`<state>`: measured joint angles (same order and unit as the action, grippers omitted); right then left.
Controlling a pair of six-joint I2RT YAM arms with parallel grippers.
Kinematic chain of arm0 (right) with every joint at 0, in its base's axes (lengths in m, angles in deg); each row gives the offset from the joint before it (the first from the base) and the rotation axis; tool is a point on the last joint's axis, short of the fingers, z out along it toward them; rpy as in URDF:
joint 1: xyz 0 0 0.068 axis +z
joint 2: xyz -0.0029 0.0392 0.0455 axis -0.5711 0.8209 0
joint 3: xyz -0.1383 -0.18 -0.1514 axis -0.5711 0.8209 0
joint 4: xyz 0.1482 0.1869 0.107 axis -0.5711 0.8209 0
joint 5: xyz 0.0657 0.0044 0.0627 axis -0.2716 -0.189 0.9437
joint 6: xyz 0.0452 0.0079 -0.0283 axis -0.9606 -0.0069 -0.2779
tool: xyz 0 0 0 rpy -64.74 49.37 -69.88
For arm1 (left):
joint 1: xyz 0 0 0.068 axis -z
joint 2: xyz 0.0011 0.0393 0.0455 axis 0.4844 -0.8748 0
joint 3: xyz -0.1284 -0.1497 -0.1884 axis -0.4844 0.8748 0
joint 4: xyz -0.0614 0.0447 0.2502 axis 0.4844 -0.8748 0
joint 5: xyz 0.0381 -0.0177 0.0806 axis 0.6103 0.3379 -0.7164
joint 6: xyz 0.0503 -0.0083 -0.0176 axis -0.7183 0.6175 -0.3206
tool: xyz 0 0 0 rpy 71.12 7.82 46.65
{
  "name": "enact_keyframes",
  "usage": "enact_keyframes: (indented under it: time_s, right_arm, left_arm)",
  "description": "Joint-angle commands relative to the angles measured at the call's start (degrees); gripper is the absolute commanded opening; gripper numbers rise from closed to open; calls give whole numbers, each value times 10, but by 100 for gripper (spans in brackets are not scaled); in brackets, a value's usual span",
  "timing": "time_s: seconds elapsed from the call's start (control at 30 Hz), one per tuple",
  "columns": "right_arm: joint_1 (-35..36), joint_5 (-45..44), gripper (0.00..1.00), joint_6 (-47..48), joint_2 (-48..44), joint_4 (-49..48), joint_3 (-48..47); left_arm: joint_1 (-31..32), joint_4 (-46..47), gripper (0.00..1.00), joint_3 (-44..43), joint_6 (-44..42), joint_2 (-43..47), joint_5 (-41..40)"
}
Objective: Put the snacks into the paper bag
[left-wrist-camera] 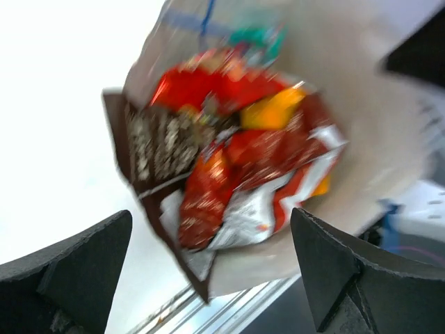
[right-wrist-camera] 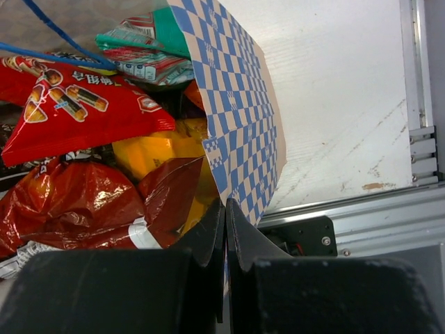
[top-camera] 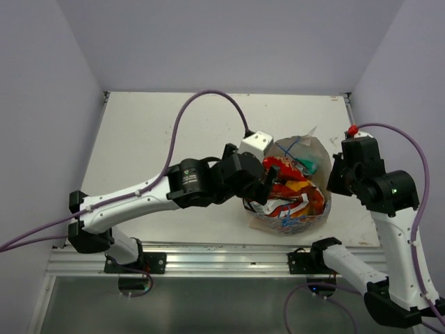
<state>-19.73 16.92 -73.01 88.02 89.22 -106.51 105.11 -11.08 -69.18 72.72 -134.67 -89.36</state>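
The paper bag (top-camera: 311, 148) stands open on the table at centre right, white inside (left-wrist-camera: 361, 97) and blue-checked outside (right-wrist-camera: 240, 104). Several snacks (top-camera: 290, 189) are piled in it: a red packet (right-wrist-camera: 76, 111), a teal one (right-wrist-camera: 163, 31), an orange-yellow one (right-wrist-camera: 153, 153), red-and-silver chip bags (left-wrist-camera: 257, 188) and a brown packet (left-wrist-camera: 156, 142) leaning over the bag's left rim. My left gripper (left-wrist-camera: 212, 216) hangs open over the bag's left side (top-camera: 263, 184), with nothing between its fingers. At the bag's right side (top-camera: 332, 182), my right gripper (right-wrist-camera: 225, 205) is shut on the checked rim.
An aluminium rail (top-camera: 208, 261) runs along the near table edge, just below the bag (right-wrist-camera: 361, 209). Thin blue cord handles (right-wrist-camera: 49, 24) cross the bag's mouth. Pale enclosure walls stand on the left, right and back.
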Motion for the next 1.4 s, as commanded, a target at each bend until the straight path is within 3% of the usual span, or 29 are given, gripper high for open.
enact_keyframes:
  time_s: [0.0,0.1,0.33,0.67,0.73,0.77,0.8,0.83,0.97,1.13,1.23,1.37]
  right_arm:
    - [3,31,0,11,-17,47,3]
    - [3,43,0,13,-23,42,17]
    - [3,51,0,17,-21,37,16]
    - [3,52,0,22,-23,28,26]
    - [3,52,0,29,-21,28,25]
    - [3,54,0,32,-22,26,25]
    - [3,54,0,34,-23,24,25]
    - [3,57,0,38,-26,24,26]
    - [3,88,0,48,-20,12,8]
    - [3,138,0,55,7,2,-50]
    - [3,158,0,56,29,-12,-85]
    - [13,169,0,56,50,-32,-118]
  left_arm:
    - [-2,-106,100,118,126,17,-35]
    - [1,-100,100,177,155,57,-49]
    - [1,-27,100,215,140,70,-44]
    - [-2,65,96,168,48,4,-48]
    - [-4,78,70,160,39,-17,-44]
    - [-5,81,51,154,36,-22,-44]
    - [-6,85,4,152,33,-26,-43]
    - [-8,86,0,147,35,-34,-42]
    - [-17,45,0,86,36,-48,-65]
    - [-30,-85,0,-97,47,-72,-116]
    - [-48,-128,0,-154,49,-77,-122]
    - [-63,-170,0,-126,67,-64,-134]
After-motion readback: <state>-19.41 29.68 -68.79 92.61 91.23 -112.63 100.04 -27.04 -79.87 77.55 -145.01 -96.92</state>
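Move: Below the open left hand, roughly 12 cm down and 1 cm ahead, lies the left rim of the paper bag. Inside the bag the small red packet is some 7 cm to that hand's right and 7 cm ahead, the teal packet about 15 cm right and 10 cm ahead, both nearly 20 cm below. The bag's right rim, still held by the right hand, stands 20 cm to the left hand's right, level fore-and-aft and 7 cm lower. From the right hand, the left rim is about 20 cm left, level fore-and-aft, 5 cm lower. Dropping about 13 cm with a swing to the left outside the bag, the left hand then comes back right and shuts its wide-open fingers on the left rim, pinching it, and pulls up some 8 cm, easing forward. The shut right hand keeps its pinch on the right rim, nearly still, then late on shifts about 3 cm left and slightly up, turning counter-clockwise. ##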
